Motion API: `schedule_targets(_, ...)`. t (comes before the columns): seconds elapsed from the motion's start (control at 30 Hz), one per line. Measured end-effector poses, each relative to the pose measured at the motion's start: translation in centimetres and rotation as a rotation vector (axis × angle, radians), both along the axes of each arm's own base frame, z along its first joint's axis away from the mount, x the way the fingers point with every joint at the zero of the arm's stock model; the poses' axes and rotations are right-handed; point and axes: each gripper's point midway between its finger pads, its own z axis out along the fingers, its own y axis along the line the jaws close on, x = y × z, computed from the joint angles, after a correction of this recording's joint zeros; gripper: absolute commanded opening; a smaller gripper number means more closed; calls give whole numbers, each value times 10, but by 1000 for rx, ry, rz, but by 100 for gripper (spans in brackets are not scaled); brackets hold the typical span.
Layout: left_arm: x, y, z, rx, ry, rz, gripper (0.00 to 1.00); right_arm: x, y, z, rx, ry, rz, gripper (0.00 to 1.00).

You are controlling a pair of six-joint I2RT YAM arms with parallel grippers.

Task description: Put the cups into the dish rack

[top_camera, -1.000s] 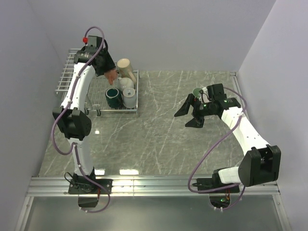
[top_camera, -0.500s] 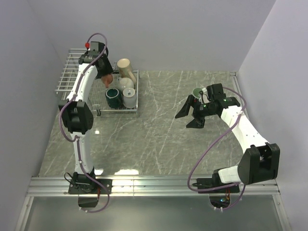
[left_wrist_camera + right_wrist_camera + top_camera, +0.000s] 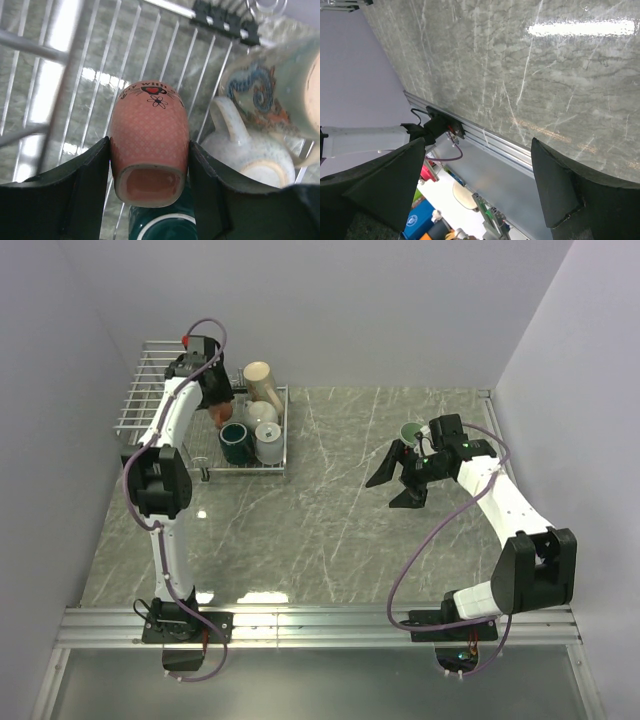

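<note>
My left gripper (image 3: 221, 407) reaches over the dish rack (image 3: 148, 380) and is shut on the small orange-red cup (image 3: 219, 413). In the left wrist view this cup (image 3: 149, 131) lies sideways between the fingers (image 3: 85, 185), its base toward the camera, just above the rack's wires (image 3: 165, 50). In the rack are a dark green cup (image 3: 235, 441), a pale blue one (image 3: 269, 443), a cream-white one (image 3: 263, 412) and a taller beige one (image 3: 258, 376). A pale green cup (image 3: 410, 430) stands on the table behind my right gripper (image 3: 392, 485), which is open and holds nothing.
The rack's taller barred section (image 3: 135, 405) is at the far left, near the left wall. The right wrist view looks across grey marble table (image 3: 520, 60) to the metal front rail (image 3: 485, 140). The dark green cup (image 3: 160, 225) sits just in front of the held cup.
The left arm has swung its elbow in and carried the orange-red cup a little down and left over the rack. The right gripper has barely shifted.
</note>
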Motion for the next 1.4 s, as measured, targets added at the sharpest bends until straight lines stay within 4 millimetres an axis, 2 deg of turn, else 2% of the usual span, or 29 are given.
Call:
schedule_targets(0.17, -11, -9, -21, -8, 60, -63, 1, 0, 0, -1, 2, 6, 0, 92)
schedule_targets(0.23, -15, -12, -28, -10, 82, -88, 5, 1, 0, -2, 2, 7, 0, 92)
schedule_targets(0.3, -17, -15, -34, -16, 96, -113, 14, 1, 0, -2, 2, 8, 0, 91)
schedule_targets(0.37, -19, -17, -37, -18, 104, -136, 27, 1, 0, -2, 2, 9, 1, 91)
schedule_targets(0.6, -20, -19, -40, -32, 116, -166, 51, 1, 0, -2, 1, 7, 3, 91)
schedule_targets(0.63, -20, -20, -41, -35, 120, -169, 63, 1, 0, -2, 1, 7, 3, 91)
schedule_targets(0.7, -18, -20, -42, -37, 120, -176, 80, 1, 0, -2, 2, 7, 3, 91)
schedule_targets(0.83, -21, -30, -43, -57, 130, -195, 99, 1, 0, -1, 6, 7, 3, 92)
schedule_targets(1.1, -22, -34, -40, -65, 127, -187, 100, 1, 1, 0, 14, 6, 5, 92)
schedule_targets(1.2, -23, -34, -33, -73, 116, -170, 98, 1, 2, 1, 19, 3, 7, 92)
schedule_targets(1.3, -24, -32, -18, -78, 88, -143, 97, 1, 3, 1, 25, 4, 8, 92)
schedule_targets(1.4, -26, -29, 5, -80, 40, -113, 97, 1, 3, 1, 28, 4, 8, 92)
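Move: The left hand holds the pink cup bottom up over the lower rack; its free spot lies about 5 cm below, 3 cm to the right and 2 cm back. The green mug stands some 9 cm back and 4 cm right of the hand, the white mug 10 cm right and 2 cm back, the tall beige mug 10 cm right and 5 cm ahead. From the idle right hand the spot is roughly 27 cm ahead, 36 cm left and 6 cm lower. The left hand, still pinching the pink cup, lowers it about 4 cm while easing some 2 cm back and 2 cm right, into the gap behind the green mug and left of the white mug, the wrist turning about 10 degrees clockwise and tipping slightly further down. It then pauses, opens the fingers wide to let go of the cup while shifting another 1.5 cm to the right, and finally rises nearly 5 cm straight off it, with the fingers still open. ##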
